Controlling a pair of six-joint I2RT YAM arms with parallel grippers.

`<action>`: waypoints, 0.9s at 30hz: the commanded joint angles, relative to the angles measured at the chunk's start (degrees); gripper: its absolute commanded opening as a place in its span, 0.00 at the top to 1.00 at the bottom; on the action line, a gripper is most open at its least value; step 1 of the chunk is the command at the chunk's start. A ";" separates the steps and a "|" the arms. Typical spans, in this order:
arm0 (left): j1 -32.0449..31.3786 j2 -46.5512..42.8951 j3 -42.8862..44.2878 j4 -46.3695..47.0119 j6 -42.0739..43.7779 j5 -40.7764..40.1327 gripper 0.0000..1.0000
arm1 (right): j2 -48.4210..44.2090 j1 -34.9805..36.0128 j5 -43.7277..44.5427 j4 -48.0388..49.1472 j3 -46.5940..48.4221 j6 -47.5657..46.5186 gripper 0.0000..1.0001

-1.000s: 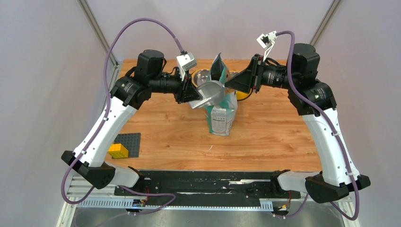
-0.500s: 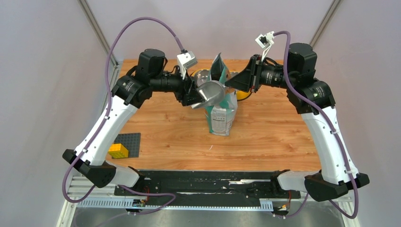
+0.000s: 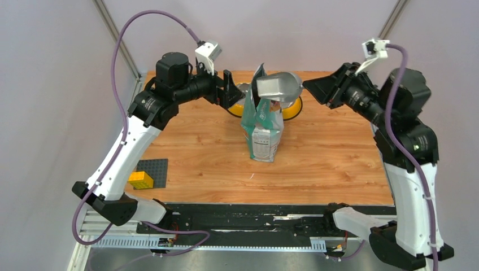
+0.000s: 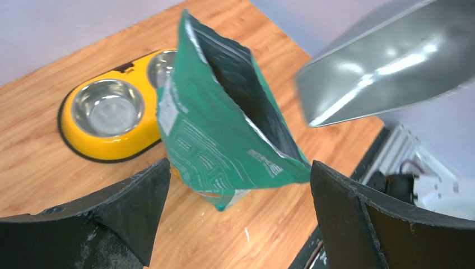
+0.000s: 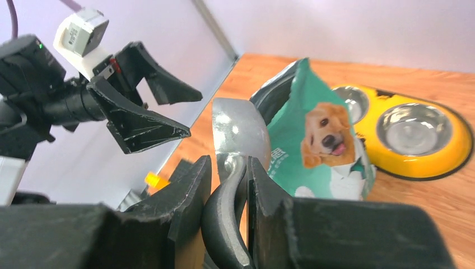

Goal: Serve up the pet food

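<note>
The teal-green pouch point(image 3: 262, 127) with the golden retriever stands open-topped at mid-table; no pet food shows, as its inside point(image 4: 246, 95) looks dark. My right gripper point(image 3: 308, 88) is shut on the handle point(image 5: 227, 224) of the grey scoop point(image 3: 277, 84), which hangs above the pouch mouth. My left gripper point(image 3: 233, 93) is open and holds nothing, just left of the pouch top. In the left wrist view the pouch point(image 4: 224, 140) lies between and beyond the spread fingers, with the scoop point(image 4: 386, 61) above it. The yellow double feeder point(image 3: 294, 111) sits behind the pouch, its steel bowls empty.
A dark building plate point(image 3: 155, 169) with a yellow brick point(image 3: 141, 179) lies at the table's front left. Metal frame posts rise at both back corners. The black rail point(image 3: 243, 217) runs along the near edge between the arm bases.
The left gripper let go of the scoop, opened wide and rose a little toward the back of the table. The right arm rose and swung right, carrying the scoop by its handle.
</note>
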 commanded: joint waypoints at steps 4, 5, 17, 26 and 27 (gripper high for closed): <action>0.15 6.24 5.10 4.40 -11.19 -14.13 0.00 | -8.47 -0.14 17.48 4.35 -1.57 4.00 1.00; 0.17 7.29 6.48 4.43 -11.69 -14.07 0.00 | -9.03 -0.13 18.00 4.36 -2.09 3.86 1.00; 0.08 22.75 12.95 4.69 -16.90 -11.00 0.13 | -14.28 -0.12 22.81 4.23 -9.73 3.41 1.00; -0.15 25.04 12.60 -0.50 -14.52 -12.56 0.96 | -16.32 -0.14 26.92 4.35 -11.86 1.83 1.00; -0.18 24.31 12.49 -0.55 -14.04 -13.35 1.00 | -16.29 -0.09 26.96 4.34 -12.04 1.85 1.00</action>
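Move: The pet food bag's open rim lies some 12 cm ahead of the left gripper, 7 cm to its right and 10 cm below. The yellow feeder with its two bowls is farther out, about 19 cm ahead, 10 cm right and 34 cm down; the scoop's blade hangs 11 cm to the right, 3 cm ahead and 5 cm higher. From the right gripper, which holds the scoop, the rim is roughly 14 cm ahead, 12 cm left and 16 cm below. Bring the wide-open left gripper forward about 12 cm to the bag's rim, then sink it some 10 cm while easing right, tipping the fingers down and turning slightly counter-clockwise, and pinch the green bag wall at the opening. Meanwhile draw the right gripper 8 cm right, away from the bag, swinging it clockwise and keeping hold of the scoop. ##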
